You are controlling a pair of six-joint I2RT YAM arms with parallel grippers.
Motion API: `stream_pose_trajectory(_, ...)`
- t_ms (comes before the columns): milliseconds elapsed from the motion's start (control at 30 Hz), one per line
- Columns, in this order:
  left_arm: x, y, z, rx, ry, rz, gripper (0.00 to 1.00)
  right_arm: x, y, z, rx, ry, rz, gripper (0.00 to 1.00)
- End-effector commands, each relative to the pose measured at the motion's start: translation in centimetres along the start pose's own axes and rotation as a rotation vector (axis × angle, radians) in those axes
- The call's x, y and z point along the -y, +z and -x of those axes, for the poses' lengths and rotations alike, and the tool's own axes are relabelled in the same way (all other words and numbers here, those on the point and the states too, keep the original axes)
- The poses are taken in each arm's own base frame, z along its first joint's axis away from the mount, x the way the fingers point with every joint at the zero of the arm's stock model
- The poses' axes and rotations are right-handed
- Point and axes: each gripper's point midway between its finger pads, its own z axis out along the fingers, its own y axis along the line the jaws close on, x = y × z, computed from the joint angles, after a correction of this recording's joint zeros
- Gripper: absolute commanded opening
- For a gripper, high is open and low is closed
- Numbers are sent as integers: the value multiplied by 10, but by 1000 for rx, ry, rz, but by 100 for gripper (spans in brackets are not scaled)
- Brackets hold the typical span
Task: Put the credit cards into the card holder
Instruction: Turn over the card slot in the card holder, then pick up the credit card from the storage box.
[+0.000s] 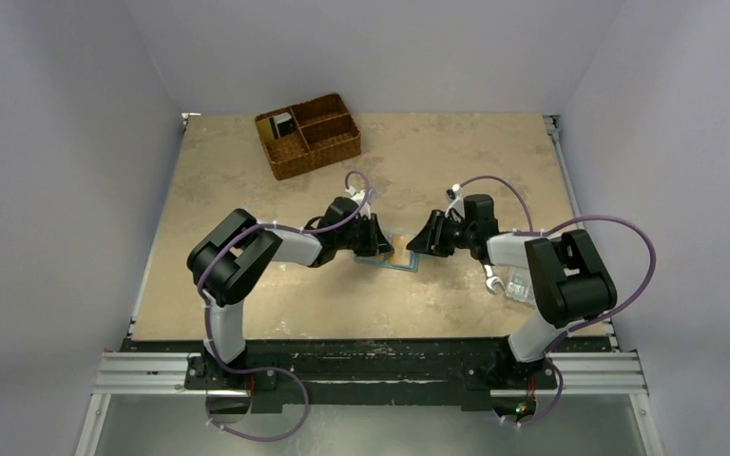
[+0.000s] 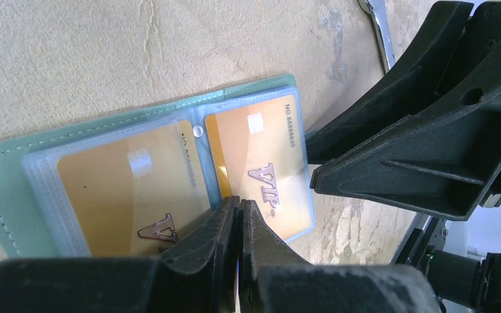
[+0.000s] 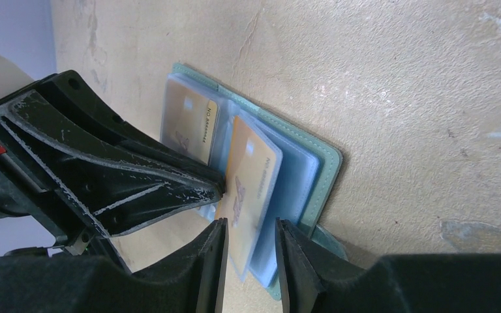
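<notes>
The teal card holder (image 1: pixel 396 255) lies open on the table between both grippers, its clear sleeves showing. Two yellowish credit cards (image 2: pixel 124 189) (image 2: pixel 261 150) sit in those sleeves, one on each side of the fold. My left gripper (image 2: pixel 240 205) is shut, with its tips at the fold between the two cards. I cannot tell if a sleeve is pinched. My right gripper (image 3: pixel 251 228) is open and straddles the free edge of a raised sleeve holding a card (image 3: pixel 251 176). The other card (image 3: pixel 186 117) lies behind the left gripper's tip (image 3: pixel 218 189). The teal cover (image 3: pixel 323 176) lies beneath.
A brown wicker basket (image 1: pixel 309 133) with a dark item inside stands at the back left. A silver wrench (image 1: pixel 490 278) and a clear plastic box (image 1: pixel 518 285) lie by the right arm. The wrench's end (image 2: pixel 377 19) shows in the left wrist view.
</notes>
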Motion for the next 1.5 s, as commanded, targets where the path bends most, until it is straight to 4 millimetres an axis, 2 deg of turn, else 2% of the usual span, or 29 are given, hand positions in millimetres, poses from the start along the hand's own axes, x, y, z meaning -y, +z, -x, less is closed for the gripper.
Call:
stream_pose_trajectory(0, -25, -2, -11, -4, -19, 73, 1, -2, 1, 6, 20, -13, 15, 41)
stream_pose_trajectory(233, -32, -6, -19, -12, -32, 79, 0, 0, 3, 9, 25, -14, 5, 43)
stream_pose_trajectory(467, -29, -4, -21, -19, -42, 55, 0, -15, 2, 13, 32, -54, 14, 43)
stream_pose_trajectory(667, -19, -5, -13, -10, -30, 27, 0, -35, 12, 12, 9, -86, 46, 43)
stream_pose_trajectory(767, 2, -12, -3, 3, -18, -37, 8, -46, 9, 17, 32, -99, 62, 44)
stream_pose_trajectory(800, 12, -18, 2, 18, -12, -72, 16, -49, 9, 18, 37, -103, 67, 44)
stream_pose_trajectory(933, 62, -56, 31, 112, 22, -225, 39, -68, 17, 18, 11, -136, 113, 45)
stream_pose_trajectory(1033, 78, -98, 46, 188, 24, -257, 48, -90, 30, 15, -20, -150, 165, 45)
stream_pose_trajectory(1133, 70, -156, 70, 291, 46, -154, 56, -112, 41, 18, -10, -160, 223, 50)
stream_pose_trajectory(1233, 35, -208, 95, 361, 84, 124, 66, -128, 60, 7, -73, -168, 272, 56)
stream_pose_trajectory(1300, 20, -245, 125, 446, 97, 296, 72, -136, 61, 0, -112, -189, 308, 56)
stream_pose_trajectory(1400, 8, -272, 161, 556, 92, 444, 77, -132, 46, 12, -43, -246, 266, 65)
stream_pose_trajectory(1467, 5, -271, 185, 613, 95, 482, 79, -122, 35, 19, -17, -296, 186, 66)
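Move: The loose right-hand card slot has its middle about 4 cm to the right hand's left, level fore-and-aft and 1 cm below; its free edge stands between that hand's parted fingers. The left card slot lies some 11 cm left of the right hand, 1 cm below. From the left hand, shut at the fold, the loose slot is about 3 cm right, 1 cm below. The wrench lies 15 cm right of the right hand, 6 cm back. Right hand sweeps the slot's free edge about 12 cm left; left hand opens, leaving the fold up and left. ##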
